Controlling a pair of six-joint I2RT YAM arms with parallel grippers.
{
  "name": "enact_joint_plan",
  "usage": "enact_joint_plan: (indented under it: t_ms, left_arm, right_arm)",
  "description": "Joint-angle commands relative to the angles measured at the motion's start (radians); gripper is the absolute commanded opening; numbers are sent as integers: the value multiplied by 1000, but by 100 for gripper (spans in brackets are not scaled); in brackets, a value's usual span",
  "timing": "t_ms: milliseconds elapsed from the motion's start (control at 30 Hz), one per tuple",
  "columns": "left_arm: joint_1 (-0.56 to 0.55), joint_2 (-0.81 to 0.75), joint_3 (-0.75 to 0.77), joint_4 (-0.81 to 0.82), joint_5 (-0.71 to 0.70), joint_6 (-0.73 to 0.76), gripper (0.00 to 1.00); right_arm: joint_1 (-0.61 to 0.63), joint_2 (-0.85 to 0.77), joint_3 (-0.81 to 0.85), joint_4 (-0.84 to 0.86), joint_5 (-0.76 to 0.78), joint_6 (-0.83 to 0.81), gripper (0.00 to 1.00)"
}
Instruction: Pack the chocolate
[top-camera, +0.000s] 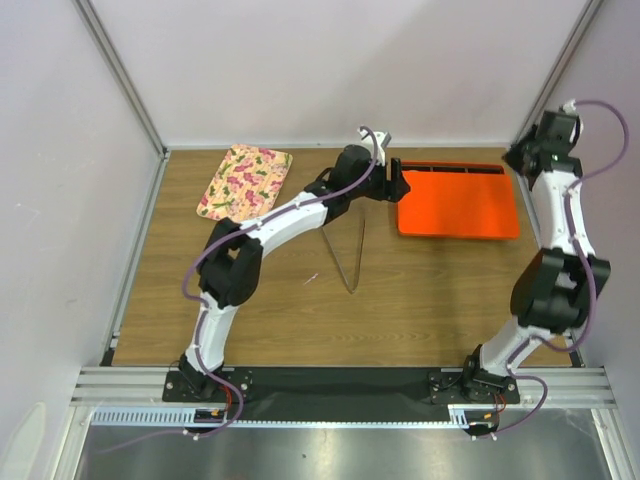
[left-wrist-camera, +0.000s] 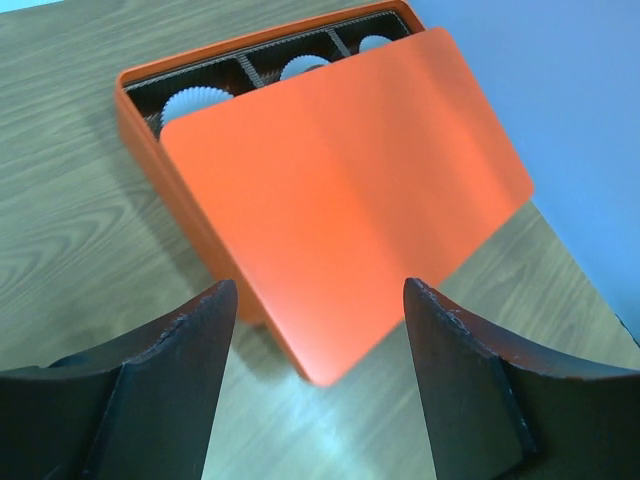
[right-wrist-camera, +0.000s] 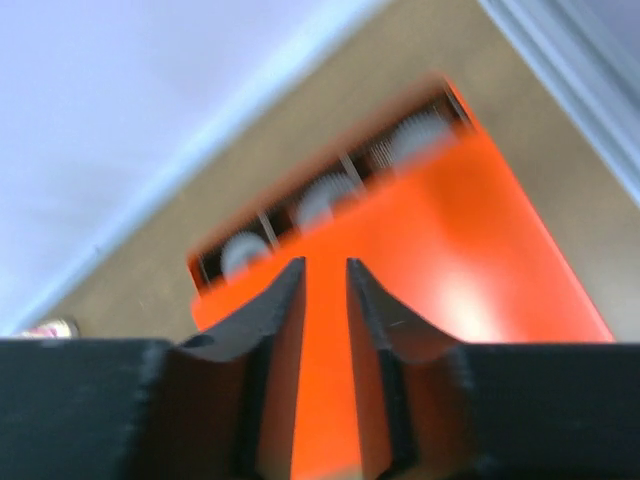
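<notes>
The orange box (left-wrist-camera: 138, 118) stands at the back right of the table. Its flat orange lid (left-wrist-camera: 340, 180) lies askew on top and leaves the far row of compartments uncovered. White paper cups (left-wrist-camera: 196, 100) sit in that row. No chocolate shows in any view. My left gripper (left-wrist-camera: 318, 285) is open, well above the table at the box's left end (top-camera: 402, 185), with the lid's near corner just ahead of its jaws. My right gripper (right-wrist-camera: 324, 263) hovers above the lid (right-wrist-camera: 450, 260), jaws a narrow gap apart with nothing between them.
A floral-patterned tray (top-camera: 245, 182) lies at the back left. Thin metal tongs (top-camera: 346, 255) rest on the wood near the middle. White walls close in the table on three sides, and the right arm (top-camera: 555, 285) rises along the right edge.
</notes>
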Motion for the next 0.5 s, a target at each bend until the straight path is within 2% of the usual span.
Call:
enact_joint_plan:
  t_ms: [0,67,100,133,300,467]
  left_arm:
    - [-1,-163,-66,-24,-31,3,74]
    - [0,-214,-132,-67,-68,-1,74]
    - [-1,-237,-161,-70,-82,-6,74]
    - [0,-289,-190,-69,-93,-7,74]
    - [7,-392,-332,-82,-120,-17,75]
    - [8,-437,-375,-98,-133,-18,75]
  right_arm:
    - [-1,-157,-211,-201,53,37,22]
    - [6,-227,-296,-202,48,37,14]
    - [8,-282,-345,-195,38,46,5]
    - [19,-310,-431,-176,36,53,1]
    - [55,-411,-647,-100,5,74,0]
    - [83,-442,-860,115,-22,85,0]
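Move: Some 11 cm to the right hand's left, 18 cm lower and about 1 cm nearer the base lies the middle of the orange lid, its near edge about 14 cm back from the hand. The box beneath is centred some 4 cm beyond the lid's middle, and white cups show in the open far strip, 10 cm ahead and 11 cm left of the hand. From the left hand the lid is about 17 cm right, 3 cm ahead and 11 cm below. Sweeping back about 18 cm and down some 16 cm, the right hand crosses above the lid's right half, drifting left as well, and arrives just short of its near edge; on the way its part-open fingers shut and tip about 25 degrees further down. The left hand, still open, backs off from the lid's left end, some 8 cm left, with a smaller pull back and rise. ##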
